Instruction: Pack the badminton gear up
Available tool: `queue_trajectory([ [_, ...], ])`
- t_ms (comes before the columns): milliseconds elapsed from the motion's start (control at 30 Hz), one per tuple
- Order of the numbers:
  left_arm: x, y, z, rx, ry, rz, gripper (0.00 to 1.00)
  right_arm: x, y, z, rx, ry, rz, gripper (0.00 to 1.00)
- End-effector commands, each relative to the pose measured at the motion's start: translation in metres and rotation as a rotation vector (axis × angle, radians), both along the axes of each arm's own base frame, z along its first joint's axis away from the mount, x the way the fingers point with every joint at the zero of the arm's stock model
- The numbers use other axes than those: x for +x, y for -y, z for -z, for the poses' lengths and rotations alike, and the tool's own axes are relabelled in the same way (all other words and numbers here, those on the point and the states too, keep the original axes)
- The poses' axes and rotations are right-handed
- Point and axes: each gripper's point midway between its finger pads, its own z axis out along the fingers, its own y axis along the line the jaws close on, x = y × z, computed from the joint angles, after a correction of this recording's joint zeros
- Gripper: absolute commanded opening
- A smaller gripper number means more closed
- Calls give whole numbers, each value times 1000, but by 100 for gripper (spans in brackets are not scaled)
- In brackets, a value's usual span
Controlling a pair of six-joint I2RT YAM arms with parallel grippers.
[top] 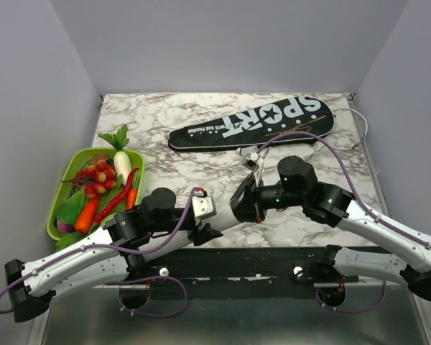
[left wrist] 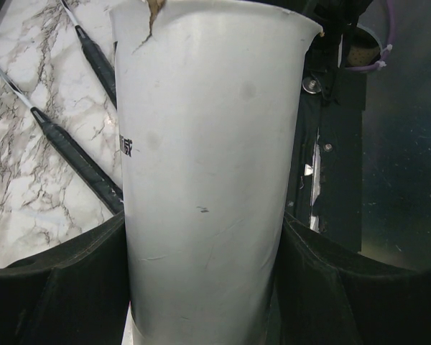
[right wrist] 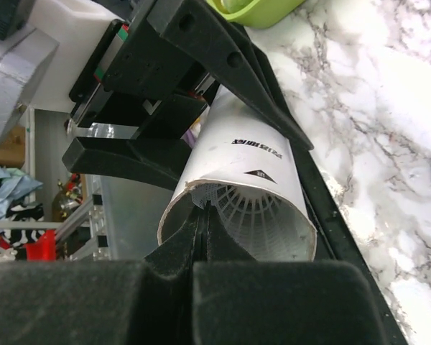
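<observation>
A white tube (left wrist: 208, 144) stands between the jaws of my left gripper (left wrist: 205, 273), which is shut on it. In the right wrist view the tube (right wrist: 251, 154) points its open mouth at the camera, with a white mesh shuttlecock (right wrist: 273, 215) inside. My right gripper (right wrist: 207, 213) is shut, its tips reaching into the tube's mouth. Two black racket handles (left wrist: 79, 158) (left wrist: 97, 57) with thin pale shafts lie on the marble beside the tube. The black "SPORT" bag (top: 251, 122) lies at the back of the table. Both grippers (top: 205, 228) (top: 238, 207) meet near the table's front middle.
A green tray (top: 61, 194) of toy vegetables sits at the left. A thin pale loop (top: 360, 122) lies by the bag's right end. The black base rail (top: 230, 262) runs along the near edge, just under the tube.
</observation>
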Motion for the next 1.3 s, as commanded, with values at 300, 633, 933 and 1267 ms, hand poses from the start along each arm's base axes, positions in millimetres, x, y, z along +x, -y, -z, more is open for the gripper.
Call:
queue_trajectory([
  [300, -2, 1, -9, -46, -18, -15, 0, 2, -21, 9, 4, -9, 41, 21],
  [633, -3, 1, -9, -42, -22, -9, 0, 23, 45, -27, -59, 145, 317, 61],
  [933, -3, 2, -6, -32, -25, -5, 0, 100, 91, -17, -196, 173, 752, 68],
  [1267, 0, 0, -7, -37, -14, -25, 0, 221, 127, 67, -197, -76, 1079, 67],
])
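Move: The right hand, shut on the shuttlecock's skirt, is already at the tube mouth, whose middle lies about 1 cm ahead, 2 cm left and 2 cm below; from the left hand the mouth is some 9 cm right, 4 cm ahead and 3 cm up. From the right hand, roughly 20 cm lower, the loose shuttlecock lies 29 cm ahead, 9 cm right; the near racket handle 14 cm ahead, 3 cm right; the far racket handle 12 cm ahead, 15 cm right. While the left hand keeps the tube still, the right hand pushes about 2 cm farther left into its mouth, sinking slightly, then opens wide to let go of the shuttlecock and backs out to the right and up. From there it swings forward some 15 cm and down towards the loose shuttlecock, turning nearly 60 degrees clockwise with the fingers staying open. ##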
